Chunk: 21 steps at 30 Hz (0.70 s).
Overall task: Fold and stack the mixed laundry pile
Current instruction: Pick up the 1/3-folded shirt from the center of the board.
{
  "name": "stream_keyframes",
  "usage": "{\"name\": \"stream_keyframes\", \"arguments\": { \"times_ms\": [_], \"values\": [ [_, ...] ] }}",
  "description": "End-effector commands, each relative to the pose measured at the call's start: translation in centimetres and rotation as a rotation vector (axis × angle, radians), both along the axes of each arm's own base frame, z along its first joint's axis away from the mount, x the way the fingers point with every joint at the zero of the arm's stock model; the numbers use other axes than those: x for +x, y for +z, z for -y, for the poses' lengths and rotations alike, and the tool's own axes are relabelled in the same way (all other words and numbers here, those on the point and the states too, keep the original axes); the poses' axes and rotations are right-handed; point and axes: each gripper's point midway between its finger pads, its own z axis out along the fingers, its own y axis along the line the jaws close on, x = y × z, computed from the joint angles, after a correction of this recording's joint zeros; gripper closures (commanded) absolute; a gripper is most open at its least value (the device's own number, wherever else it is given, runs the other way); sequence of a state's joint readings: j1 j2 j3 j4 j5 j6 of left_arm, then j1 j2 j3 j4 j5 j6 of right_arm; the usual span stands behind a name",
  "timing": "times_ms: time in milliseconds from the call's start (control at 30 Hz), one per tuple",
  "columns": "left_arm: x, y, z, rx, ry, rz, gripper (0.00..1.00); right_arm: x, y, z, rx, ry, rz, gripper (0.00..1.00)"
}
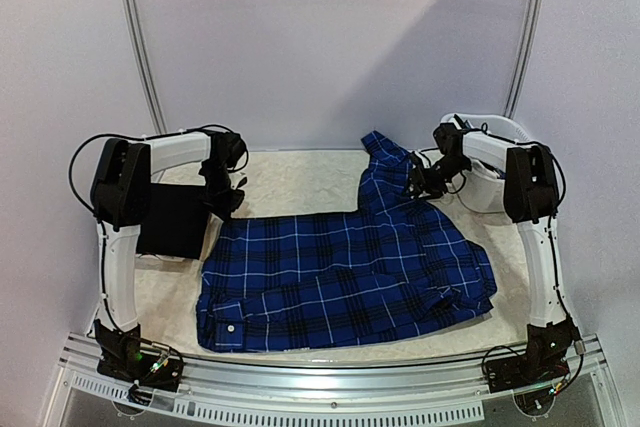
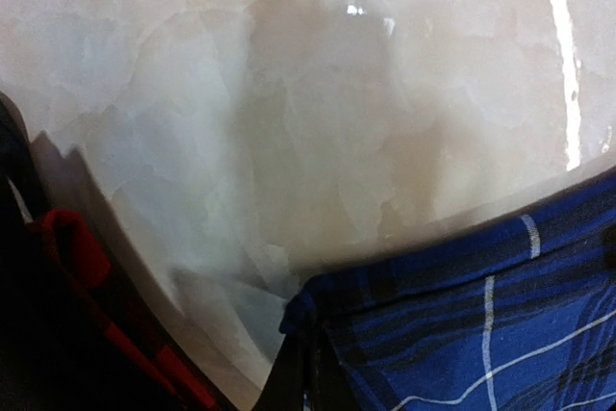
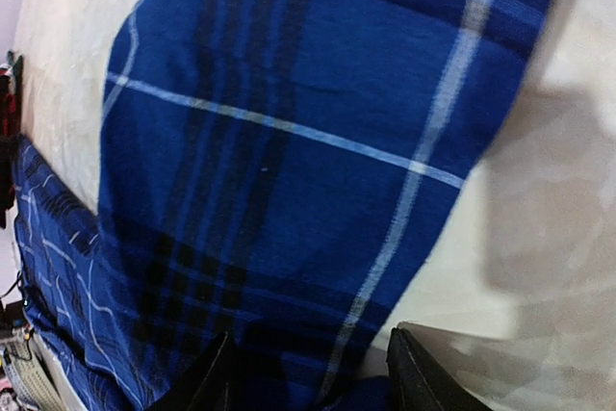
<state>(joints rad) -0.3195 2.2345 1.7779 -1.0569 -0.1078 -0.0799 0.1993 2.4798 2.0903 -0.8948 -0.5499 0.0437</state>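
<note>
A blue plaid button shirt [image 1: 340, 277] lies spread across the cream mat, one sleeve reaching toward the back. At the shirt's upper left corner my left gripper [image 1: 225, 202] is shut, pinching the hem; the left wrist view shows that blue corner [image 2: 481, 315] caught at the closed tips of this gripper [image 2: 308, 372]. My right gripper [image 1: 418, 185] sits low over the sleeve's base. In the right wrist view its dark fingers [image 3: 207, 387] stand apart with the plaid cloth [image 3: 289, 141] lying between them. A folded black garment [image 1: 172, 222] rests at the left, and a red-black one [image 2: 67, 247] shows beside it.
A white plastic basket [image 1: 490, 172] stands at the back right, behind the right arm. The cream mat [image 1: 290, 182] is bare behind the shirt. A metal rail [image 1: 330, 372] runs along the near table edge, and curved frame posts rise at the back.
</note>
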Motion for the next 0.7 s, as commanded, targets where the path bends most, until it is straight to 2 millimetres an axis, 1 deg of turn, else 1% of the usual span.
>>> {"name": "stream_keyframes", "arguments": {
  "times_ms": [0, 67, 233, 333, 433, 467, 533, 600, 667],
  "values": [
    [0.2, -0.5, 0.0, -0.015, 0.004, -0.017, 1.0, -1.8, -1.9, -0.6, 0.054, 0.027, -0.082, 0.5],
    [0.2, -0.6, 0.1, -0.02, 0.005, -0.02, 1.0, -1.6, -2.1, -0.7, 0.066, 0.019, -0.08, 0.56],
    [0.1, -0.6, 0.3, -0.031, 0.008, -0.024, 1.0, -0.6, -1.8, -0.9, 0.073, -0.005, -0.063, 0.67],
    [0.1, -0.7, 0.5, -0.041, 0.012, -0.026, 1.0, -0.1, -2.1, -0.9, 0.065, -0.021, -0.062, 0.8],
    [0.2, -0.6, 0.8, -0.053, 0.015, -0.024, 1.0, 0.4, -2.2, -0.9, 0.066, -0.045, -0.057, 0.98],
    [0.2, -0.6, 0.8, -0.056, 0.017, -0.023, 1.0, 0.6, -2.1, -0.9, 0.069, -0.051, -0.054, 1.0],
    [0.4, -0.2, 0.9, -0.063, 0.018, -0.01, 1.0, 1.2, -1.2, -1.1, 0.086, -0.064, -0.036, 1.0],
    [0.6, 0.3, 1.0, -0.072, 0.019, 0.004, 1.0, 1.9, 0.2, -1.4, 0.105, -0.073, -0.009, 1.0],
    [0.9, 1.0, 1.2, -0.08, 0.018, 0.023, 1.0, 2.7, 2.1, -1.5, 0.118, -0.086, 0.034, 1.0]
  ]
}}
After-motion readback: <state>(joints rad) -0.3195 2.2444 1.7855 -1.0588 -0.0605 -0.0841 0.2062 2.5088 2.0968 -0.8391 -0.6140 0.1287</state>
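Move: The shirt's shoulder cloth, where the upper sleeve joins, lies between the right fingertips, about 1 cm left and 1 cm below. From the right hand, the middle of the outstretched sleeve is roughly 10 cm ahead and 7 cm left, and the laundry basket some 5 cm ahead and 18 cm right. The left hand already pinches the shirt's far left corner, right at its fingertips, with the folded black shirt about 13 cm to its left, level with it. Slide the right gripper about 1.5 cm left, low along the shoulder cloth, easing very slightly back and then forward. Dip it a little and shut its half-open fingers completely to pinch the cloth. Keep the left fingers closed on the far left corner, letting that hand drift under 1 cm right. ##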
